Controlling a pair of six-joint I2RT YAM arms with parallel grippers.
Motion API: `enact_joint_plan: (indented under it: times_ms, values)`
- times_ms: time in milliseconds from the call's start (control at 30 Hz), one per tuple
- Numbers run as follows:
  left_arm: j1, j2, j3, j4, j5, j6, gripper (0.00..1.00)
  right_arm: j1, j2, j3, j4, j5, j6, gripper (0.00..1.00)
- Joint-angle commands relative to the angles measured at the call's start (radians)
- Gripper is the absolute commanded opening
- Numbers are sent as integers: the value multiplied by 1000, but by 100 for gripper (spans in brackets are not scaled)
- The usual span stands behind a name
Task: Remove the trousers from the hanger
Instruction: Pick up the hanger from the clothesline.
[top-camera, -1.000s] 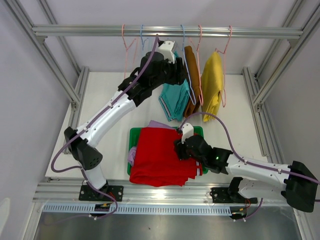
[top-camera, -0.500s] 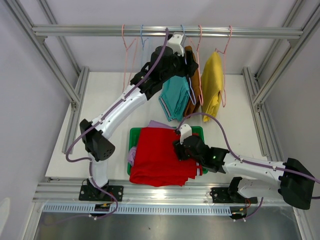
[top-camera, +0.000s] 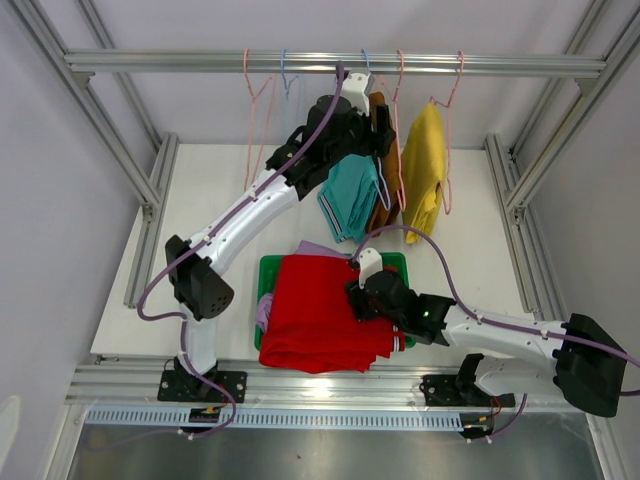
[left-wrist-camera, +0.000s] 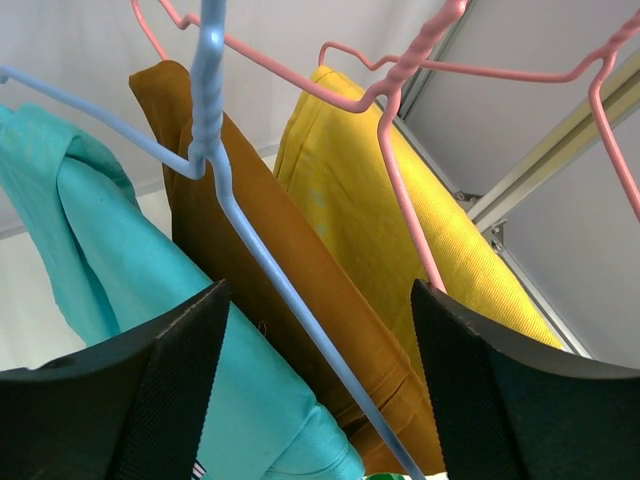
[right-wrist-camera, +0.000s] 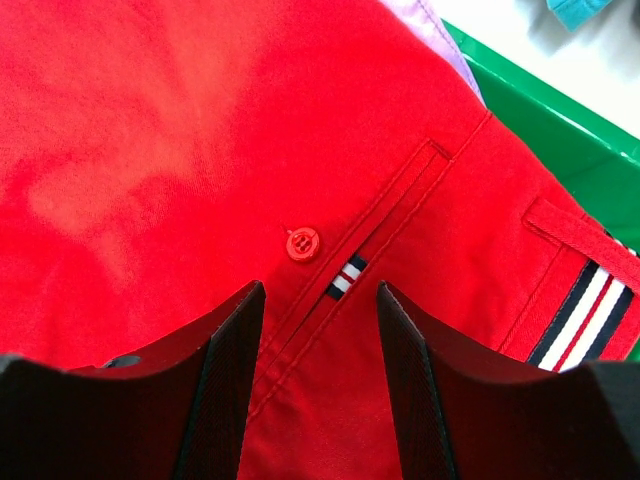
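Three pairs of trousers hang from the rail: teal (top-camera: 348, 195) on a blue hanger (left-wrist-camera: 215, 170), brown (top-camera: 384, 170) and yellow (top-camera: 425, 165) on pink hangers (left-wrist-camera: 400, 150). My left gripper (top-camera: 372, 125) is up among them, open. In the left wrist view its jaws (left-wrist-camera: 315, 385) stand wide on either side of the blue hanger's wire, with the teal trousers (left-wrist-camera: 90, 250) on the left and the brown trousers (left-wrist-camera: 280, 250) behind. The red trousers (top-camera: 320, 310) lie spread on the green tray (top-camera: 400, 262), over the lilac pair (top-camera: 263, 310). My right gripper (right-wrist-camera: 315, 380) hovers open just above the red trousers (right-wrist-camera: 200, 130).
Two bare hangers, one pink (top-camera: 258, 95) and one blue (top-camera: 286, 80), hang left of the left arm on the aluminium rail (top-camera: 150, 62). Frame posts (top-camera: 520, 190) border the white table on both sides. The tray's green rim (right-wrist-camera: 560, 120) shows beyond the red cloth.
The left arm has swung right and up into the hangers and its jaws have stayed open, now round the blue hanger wire. The right gripper has barely moved over the red trousers.
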Motion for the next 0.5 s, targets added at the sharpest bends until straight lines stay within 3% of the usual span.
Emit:
enact_joint_plan:
  times_ms: [0,100,133,200,300,400,467]
  values:
    - [7,11,27,57,15,6,79,-3,8,1,30,-3,3,53]
    - [13,15,23,65,15,-5,80,-5,2,-2,30,-2,5,53]
    - [15,17,21,68,20,-13,75,-7,2,-4,31,0,6,53]
    - [21,18,21,67,25,-20,61,-8,7,-5,36,-2,6,53]
    - [24,14,13,65,26,-27,23,-8,11,-2,36,-5,5,53]
    - [24,0,1,67,29,-25,8,-10,10,-1,34,-3,3,52]
    - [24,-15,-17,70,31,-25,6,-10,8,1,34,-5,3,52]
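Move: The blue hanger's near arm already runs between the left hand's open fingers, about 1 cm ahead. From that hand, the teal trousers hang roughly 5 cm ahead, 3 cm left and 14 below, the brown pair 6 ahead, 3 right and 13 below, and the nearest pink hanger 3 ahead, 4 right and level. From the right hand, the blue hanger is some 25 cm ahead, 5 right and 27 above. The left hand eases about 1 cm forward and shuts its wide-open fingers, pinching the blue hanger's near arm. ##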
